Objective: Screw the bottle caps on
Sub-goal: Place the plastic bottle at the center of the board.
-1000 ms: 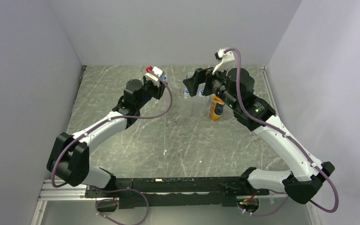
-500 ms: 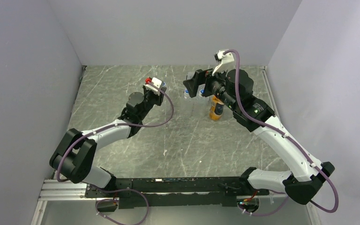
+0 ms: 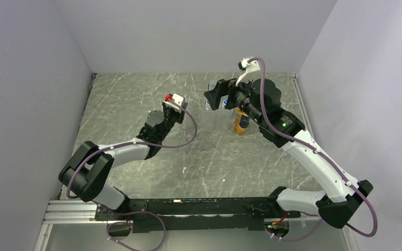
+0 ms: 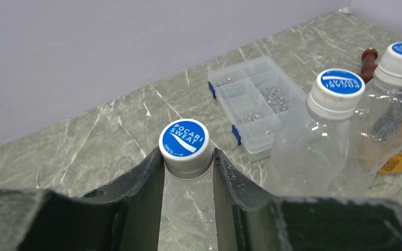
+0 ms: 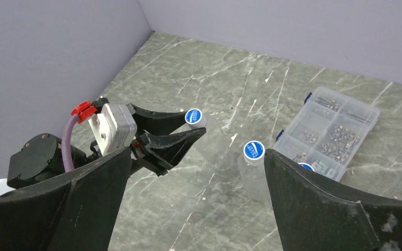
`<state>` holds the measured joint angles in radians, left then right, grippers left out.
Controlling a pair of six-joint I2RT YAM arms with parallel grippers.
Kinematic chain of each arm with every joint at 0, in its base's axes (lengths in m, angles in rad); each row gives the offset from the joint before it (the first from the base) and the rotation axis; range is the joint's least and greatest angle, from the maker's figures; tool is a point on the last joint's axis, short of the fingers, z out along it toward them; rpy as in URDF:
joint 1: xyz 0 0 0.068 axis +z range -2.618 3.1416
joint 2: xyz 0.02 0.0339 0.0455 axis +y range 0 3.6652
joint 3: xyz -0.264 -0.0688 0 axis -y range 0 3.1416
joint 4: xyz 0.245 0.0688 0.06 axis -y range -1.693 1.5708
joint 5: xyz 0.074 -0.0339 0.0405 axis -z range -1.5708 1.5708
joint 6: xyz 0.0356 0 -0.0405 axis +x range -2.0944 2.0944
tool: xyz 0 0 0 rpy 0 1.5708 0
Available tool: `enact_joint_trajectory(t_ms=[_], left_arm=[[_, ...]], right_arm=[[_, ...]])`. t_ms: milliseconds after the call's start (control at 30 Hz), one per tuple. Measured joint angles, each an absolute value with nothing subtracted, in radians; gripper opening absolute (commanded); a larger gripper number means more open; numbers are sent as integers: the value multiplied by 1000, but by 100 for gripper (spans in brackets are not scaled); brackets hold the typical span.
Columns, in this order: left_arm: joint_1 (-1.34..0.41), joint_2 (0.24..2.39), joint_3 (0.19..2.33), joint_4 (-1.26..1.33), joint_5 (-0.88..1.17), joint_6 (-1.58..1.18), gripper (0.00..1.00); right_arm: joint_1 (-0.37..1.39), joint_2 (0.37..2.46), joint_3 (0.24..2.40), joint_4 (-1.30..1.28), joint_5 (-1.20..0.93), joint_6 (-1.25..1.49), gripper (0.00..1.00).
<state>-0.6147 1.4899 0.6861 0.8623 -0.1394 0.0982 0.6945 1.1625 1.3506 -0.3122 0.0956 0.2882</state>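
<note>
A blue bottle cap [image 4: 185, 141] sits on the neck of a clear bottle [image 4: 187, 209]. My left gripper [image 4: 187, 155] is shut on the cap, one finger pressed against each side. The right wrist view shows the same grip on that cap [image 5: 193, 115], with the left gripper [image 5: 194, 122] reaching in from the left. Two more clear bottles [image 4: 314, 141] stand to the right, each with its own blue cap [image 4: 340, 83]. An orange bottle [image 3: 241, 123] stands to the right of them. My right gripper [image 5: 197, 157] hangs open above the table, holding nothing.
A clear compartment box [image 4: 254, 99] of small metal parts lies behind the bottles, near the back wall. A small brown object [image 4: 369, 56] stands at the far right. Grey walls close in the marble table [image 3: 136, 94] on three sides.
The left wrist has drawn back toward the near side and the left arm has sunk lower. The right arm has barely moved and its jaws stay wide.
</note>
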Motion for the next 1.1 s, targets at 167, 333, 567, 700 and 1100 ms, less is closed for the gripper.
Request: enact_joint_trajectory(t_ms=[167, 333, 567, 700, 1100], left_arm=[[-635, 1493, 662, 885, -167, 113, 2], [-648, 1499, 656, 902, -190, 120, 16], [-656, 1499, 656, 901, -225, 120, 52], [-656, 1499, 656, 894, -251, 120, 65], [-656, 1493, 671, 825, -279, 116, 96]], right_arm=[[694, 1163, 1343, -313, 95, 288, 100], [694, 1161, 1334, -305, 95, 288, 100], [694, 1161, 1329, -305, 95, 288, 100], [694, 1161, 1329, -305, 95, 288, 100], [694, 1161, 1329, -297, 88, 288, 100]])
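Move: The left fingers already hold the plastic bottle upright by its cap, its middle about 9 cm below the hand. Its spot on the board is almost straight beneath, some 20 cm down and 1 cm back. A second bottle stands about 9 cm right and 2 cm back, a third 15 cm right and 2 cm back; the parts box lies 15 cm right, 9 cm ahead. The held bottle is roughly 9 cm ahead and 13 cm left of the right hand, well below. Slowly down by about 1 cm and slightly back, the left hand sets the plastic bottle on the board and pauses. Its fingers then spread wide and let go of the cap, while the hand sinks about another centimetre around it, drifts 1 cm left and turns some 5 degrees counter-clockwise. ##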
